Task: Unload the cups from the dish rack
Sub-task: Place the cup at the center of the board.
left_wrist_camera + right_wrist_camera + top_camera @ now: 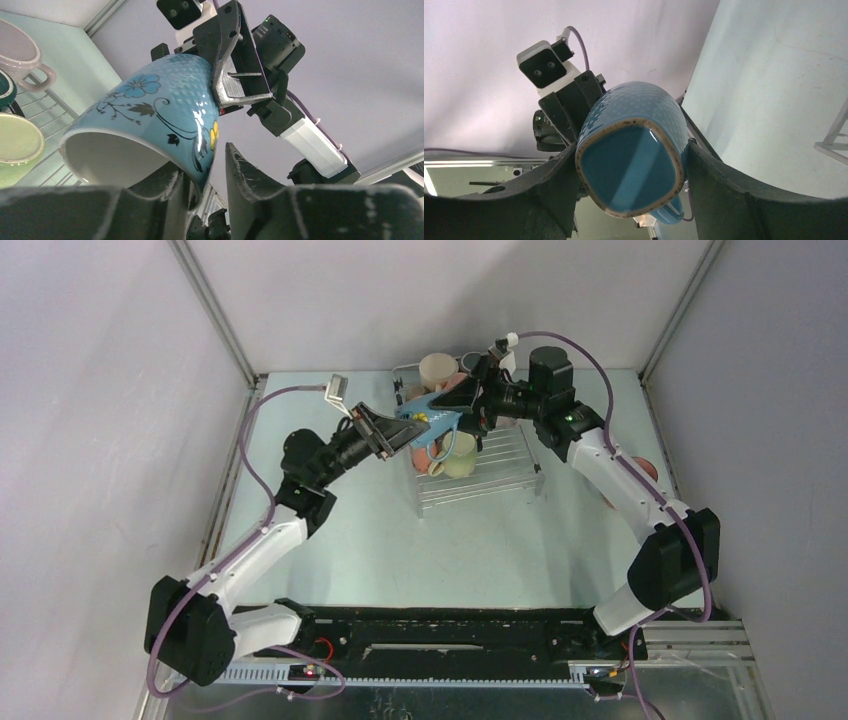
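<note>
A blue flowered cup (428, 418) hangs in the air above the left part of the dish rack (490, 475). My right gripper (465, 405) is shut on the cup's base end (634, 110), with a finger on each side. My left gripper (207, 160) straddles the wall of the cup (150, 105) at its rim: one finger sits inside the mouth, and the other stands outside with a small gap showing. In the rack there are a cream cup (438, 368), a pale green cup (460, 455) and a pink one (432, 458).
The left wrist view shows a mauve cup (20, 50) and the pale green cup (17, 137) on the rack's wires (45, 100). Pinkish cups (645, 468) stand on the table at right, partly hidden by the right arm. Grey walls enclose the table.
</note>
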Robot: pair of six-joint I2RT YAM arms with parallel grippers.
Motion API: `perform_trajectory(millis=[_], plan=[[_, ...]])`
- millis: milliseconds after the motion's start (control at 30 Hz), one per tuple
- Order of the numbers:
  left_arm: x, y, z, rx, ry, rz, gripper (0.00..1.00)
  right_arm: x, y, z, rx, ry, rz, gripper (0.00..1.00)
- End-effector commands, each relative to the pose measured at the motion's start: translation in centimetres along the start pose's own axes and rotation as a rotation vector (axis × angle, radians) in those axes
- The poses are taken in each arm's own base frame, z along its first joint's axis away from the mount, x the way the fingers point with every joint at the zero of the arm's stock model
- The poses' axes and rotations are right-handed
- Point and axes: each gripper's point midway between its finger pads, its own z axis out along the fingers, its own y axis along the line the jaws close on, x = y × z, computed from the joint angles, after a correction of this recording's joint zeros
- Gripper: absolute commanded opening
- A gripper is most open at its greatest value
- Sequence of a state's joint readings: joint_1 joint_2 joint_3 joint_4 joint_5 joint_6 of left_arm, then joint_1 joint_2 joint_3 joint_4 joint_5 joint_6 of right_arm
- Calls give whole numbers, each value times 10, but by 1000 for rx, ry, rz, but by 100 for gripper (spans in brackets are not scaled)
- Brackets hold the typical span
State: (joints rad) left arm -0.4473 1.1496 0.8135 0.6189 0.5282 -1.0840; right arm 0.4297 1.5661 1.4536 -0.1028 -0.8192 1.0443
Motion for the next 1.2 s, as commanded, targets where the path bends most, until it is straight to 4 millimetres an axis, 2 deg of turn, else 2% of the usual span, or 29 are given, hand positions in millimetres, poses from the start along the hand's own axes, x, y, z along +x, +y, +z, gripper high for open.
perform_trajectory(millis=[0,67,133,200,233,267,400,467,533,733,900,1000,1167], plan=[[-4,-22,-1,103,-15,34,26,16,36,-7,-114,26,-60,17],[-4,-21,-1,102,-16,34,18,18,35,-7,-116,26,-61,17],[-4,-21,-1,100,-18,33,3,20,34,-7,-116,23,-63,17],[-5,-21,-2,96,-27,35,0,20,34,-8,-114,19,-65,20],[-5,-20,-3,93,-33,37,0,21,33,-8,-113,16,-66,24],[-6,-20,-3,89,-37,39,0,21,32,-8,-110,13,-65,32],[-7,-19,-6,69,-46,46,0,21,29,-11,-99,-15,-77,80],[-8,-18,-8,48,-54,57,0,20,26,-12,-84,-35,-82,93],[-8,-13,-10,14,-55,65,0,18,21,-13,-59,-55,-94,99],[-12,3,-21,-130,-72,112,0,15,0,-18,46,-111,-108,100],[-15,31,-43,-347,-40,192,0,10,-22,-27,161,-173,-140,100],[-24,53,-68,-507,-23,256,0,10,-35,-35,239,-196,-164,100],[-43,96,-122,-792,7,339,0,4,-52,-56,382,-267,-237,100]])
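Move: The blue cup, still held by the right hand, lies mouth-on to the left hand's fingers: its middle is about 3 cm ahead, 3 cm right and 2 cm below the left hand, and about 4 cm left and 2 cm back of the right hand, level with it. In the rack some 25 cm below the left hand, the small pink cup is about 6 cm ahead, straight in line sideways; the green cup is about 6 cm ahead and 8 cm right. The left hand all but stays in place while its fingers close on the blue cup's wall at the rim, one finger inside the mouth and the other outside; then the right fingers open wide and let the cup go. The left hand carries it down about 10 cm and left about 9 cm, away from the rack, rolling its left side up some 30 degrees and swinging counter-clockwise, while the right hand, after easing back slightly, withdraws some 4 cm right and as far down, still over the rack. ##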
